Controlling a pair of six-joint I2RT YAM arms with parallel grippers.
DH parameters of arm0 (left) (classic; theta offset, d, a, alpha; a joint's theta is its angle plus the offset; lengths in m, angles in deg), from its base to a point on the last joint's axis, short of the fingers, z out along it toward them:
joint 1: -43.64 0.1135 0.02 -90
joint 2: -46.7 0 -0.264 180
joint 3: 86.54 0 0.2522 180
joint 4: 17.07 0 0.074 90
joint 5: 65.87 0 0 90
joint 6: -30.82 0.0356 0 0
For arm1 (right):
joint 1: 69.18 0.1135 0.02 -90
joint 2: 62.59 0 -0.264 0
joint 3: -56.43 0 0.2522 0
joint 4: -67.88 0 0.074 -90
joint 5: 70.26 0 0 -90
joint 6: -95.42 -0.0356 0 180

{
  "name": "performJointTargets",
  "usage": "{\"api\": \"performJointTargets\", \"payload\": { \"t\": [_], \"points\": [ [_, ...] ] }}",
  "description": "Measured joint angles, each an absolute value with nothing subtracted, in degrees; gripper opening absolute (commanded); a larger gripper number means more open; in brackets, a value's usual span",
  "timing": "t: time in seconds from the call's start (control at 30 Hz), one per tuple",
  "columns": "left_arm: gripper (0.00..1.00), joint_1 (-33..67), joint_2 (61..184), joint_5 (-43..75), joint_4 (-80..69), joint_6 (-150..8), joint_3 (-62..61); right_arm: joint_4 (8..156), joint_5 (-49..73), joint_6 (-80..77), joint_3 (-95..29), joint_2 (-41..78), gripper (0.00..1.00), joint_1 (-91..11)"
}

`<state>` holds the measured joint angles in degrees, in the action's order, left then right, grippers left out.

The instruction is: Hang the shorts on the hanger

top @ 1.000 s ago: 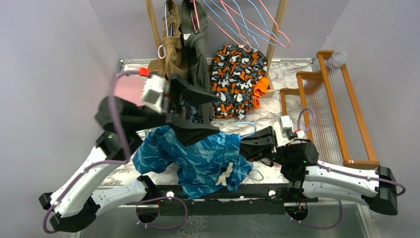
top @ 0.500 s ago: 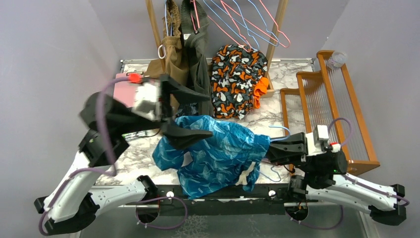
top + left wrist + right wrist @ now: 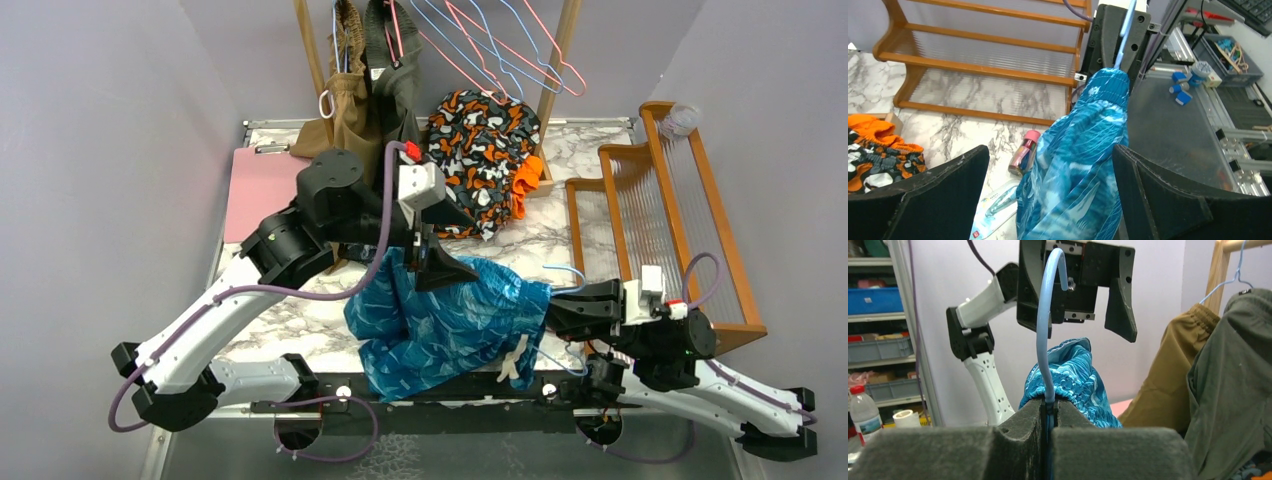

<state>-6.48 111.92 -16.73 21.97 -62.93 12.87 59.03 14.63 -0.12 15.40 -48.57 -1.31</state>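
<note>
The teal-blue shorts (image 3: 450, 320) hang bunched from the light-blue hanger (image 3: 566, 272), trailing toward the table's front edge. My right gripper (image 3: 552, 312) is shut on the hanger wire (image 3: 1045, 330) just below its hook, with the gathered waistband (image 3: 1078, 375) pressed against its fingertips. My left gripper (image 3: 440, 255) is open above the middle of the shorts. In the left wrist view its two fingers (image 3: 923, 200) stand wide on either side of the shorts (image 3: 1078, 150), apart from the cloth. The hanger's lower part is hidden inside the fabric.
An orange, black and white garment (image 3: 480, 170) lies at the back. Tan and olive garments (image 3: 370, 90) and pink hangers (image 3: 520, 50) hang on the rail. A wooden rack (image 3: 660, 230) fills the right side. A pink board (image 3: 260, 180), a small bottle (image 3: 1023, 152) and a toothbrush pack (image 3: 993, 205) lie on the table.
My right gripper has drawn the hanger and shorts to the right. My left arm has moved lower over the shorts, still open.
</note>
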Motion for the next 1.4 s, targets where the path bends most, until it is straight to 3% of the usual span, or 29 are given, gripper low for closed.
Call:
{"api": "performJointTargets", "payload": {
  "t": [0.37,0.97,1.17,1.4],
  "points": [
    [0.96,-15.7,115.6,-13.8,29.1,-53.5,14.6,64.6,14.8,1.4,15.1,-45.7,0.01,-1.3],
    [0.90,-18.7,114.4,-5.5,38.1,-45.9,10.5,63.5,10.9,1.6,11.0,-35.1,0.01,-1.3],
    [0.68,-18.7,113.9,-2.3,40.4,-44.1,9.7,62.8,9.7,1.6,10.9,-33.8,0.01,-1.3],
    [0.17,-18.7,114.0,-1.9,42.7,-42.6,9.7,61.8,8.9,1.6,10.9,-32.3,0.01,-1.3]
  ]
}}
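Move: The shorts' waistband, held up by the right hand together with the hanger, lies about 4 cm back, 6 cm to the right and 7 cm below the open left hand. The blue hanger hook stands some 3 cm back, 10 cm right and 3 cm above that hand; the cream drawstring hangs roughly 8 cm back, 5 cm right and 11 cm below. From the right hand, the part of the waistband to be gripped is about 2 cm ahead, 3 cm left and 3 cm lower. The waistband and hanger stay pinched in the shut right hand, which carries them about 6.5 cm left and 4 cm down towards the left hand, dipping its fingertips some 15 degrees. The left hand first eases back, right and down, then sinks to about 11 cm lower in all, tipping its fingers downward, and near the end closes well in around the gathered cloth just below the waistband. ##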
